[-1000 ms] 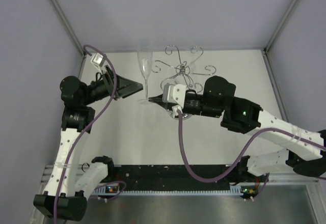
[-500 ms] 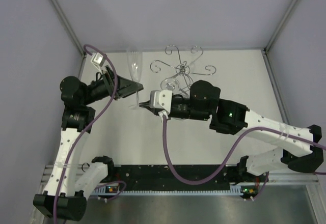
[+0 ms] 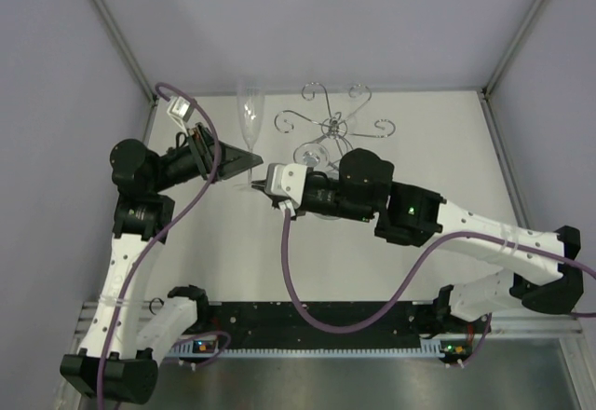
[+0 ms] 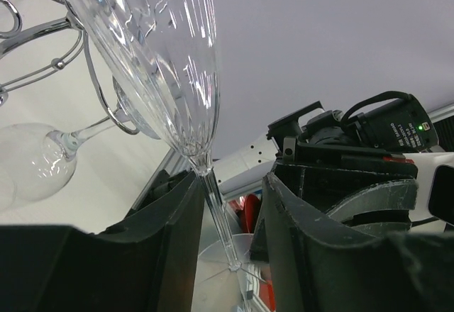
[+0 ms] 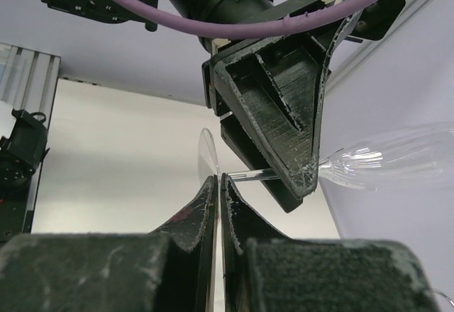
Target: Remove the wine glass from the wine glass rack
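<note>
A tall ribbed flute glass [image 3: 249, 116] stands upright in the air left of the wine glass rack [image 3: 332, 129]. My right gripper [image 3: 261, 184] is shut on its flat foot [image 5: 206, 152]. My left gripper [image 3: 253, 160] straddles the thin stem [image 4: 220, 220]. The stem lies against one finger, with a gap to the other, so this gripper is open. In the left wrist view the flute's bowl [image 4: 163, 57] rises above the left gripper [image 4: 230, 184]. The wine glass [image 3: 312, 157], with its rounded bowl [image 4: 32, 159], hangs upside down from a chrome arm of the rack [image 4: 42, 35].
Lilac walls enclose the white table [image 3: 447, 130] on three sides, with metal frame posts in the back corners. Both purple cables run back along the arms. The right arm's forearm [image 3: 466, 228] stretches across the table's middle.
The right arm carried the flute leftward, away from the rack, to the left gripper. The left jaws narrowed around its stem.
</note>
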Available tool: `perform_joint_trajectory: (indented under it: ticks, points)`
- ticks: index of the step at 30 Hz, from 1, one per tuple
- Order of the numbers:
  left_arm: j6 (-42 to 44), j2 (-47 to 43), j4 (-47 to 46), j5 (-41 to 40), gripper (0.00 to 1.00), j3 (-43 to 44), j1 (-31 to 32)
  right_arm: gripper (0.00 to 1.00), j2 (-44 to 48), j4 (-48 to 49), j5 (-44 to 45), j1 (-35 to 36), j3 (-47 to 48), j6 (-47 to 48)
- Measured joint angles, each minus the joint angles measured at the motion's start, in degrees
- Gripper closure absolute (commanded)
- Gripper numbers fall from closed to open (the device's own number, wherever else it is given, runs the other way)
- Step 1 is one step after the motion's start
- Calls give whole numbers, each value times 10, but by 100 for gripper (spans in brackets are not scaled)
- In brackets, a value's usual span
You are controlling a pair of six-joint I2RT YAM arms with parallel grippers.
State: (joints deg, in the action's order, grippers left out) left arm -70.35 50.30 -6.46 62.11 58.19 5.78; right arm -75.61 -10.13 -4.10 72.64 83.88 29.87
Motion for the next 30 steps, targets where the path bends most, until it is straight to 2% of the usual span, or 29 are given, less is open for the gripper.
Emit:
perform_joint_trajectory:
  ticks: [8, 11, 13, 15, 16, 18, 24, 30]
  points:
    - [1, 4, 0, -1, 81, 0, 2, 100, -2, 17, 14, 1, 0, 6]
    - [0, 7, 0, -2, 100, 0, 4, 100, -3, 17, 18, 2, 0, 6]
    - [1, 7, 2, -2, 100, 0, 5, 97, -4, 14, 19, 2, -3, 7]
    - [5, 9, 6, -2, 100, 0, 6, 65, -4, 13, 22, 3, -4, 6]
    - [8, 10, 9, -2, 100, 0, 7, 57, -4, 13, 22, 3, -6, 1]
    - [18, 10, 13, -1, 100, 0, 8, 47, 0, 14, 25, 3, -16, -4]
    - [57, 10, 33, 3, 100, 0, 11, 44, 57, -25, 44, 3, -62, -37]
    - [89, 4, 46, 21, 100, 0, 21, 44, 151, -105, 96, 3, -36, -84]
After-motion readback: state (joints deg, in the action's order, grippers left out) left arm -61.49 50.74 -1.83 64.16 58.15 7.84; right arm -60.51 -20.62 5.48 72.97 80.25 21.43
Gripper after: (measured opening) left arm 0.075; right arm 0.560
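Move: The wine glass leans bowl forward, with its foot still pinched in the right fingers. Its stem already runs between the left hand's half-open fingers, roughly at that hand's point, and some 4 cm ahead, 1 cm left and 1 cm above the right hand. From the left hand, a hanging glass is about 7 cm ahead, 9 cm right and 20 cm below; the rack's hub is about 11 cm ahead, 13 cm right and 10 cm below. The wine glass's stem gets pinched as the left fingers close fully around it, while the right hand keeps its hold on the foot with little travel. Then the right fingers open, let go, dip about 2 cm and pull away some 9 cm to the right, rising towards the end; the left hand, keeping its pinch, sinks about 2 cm. ##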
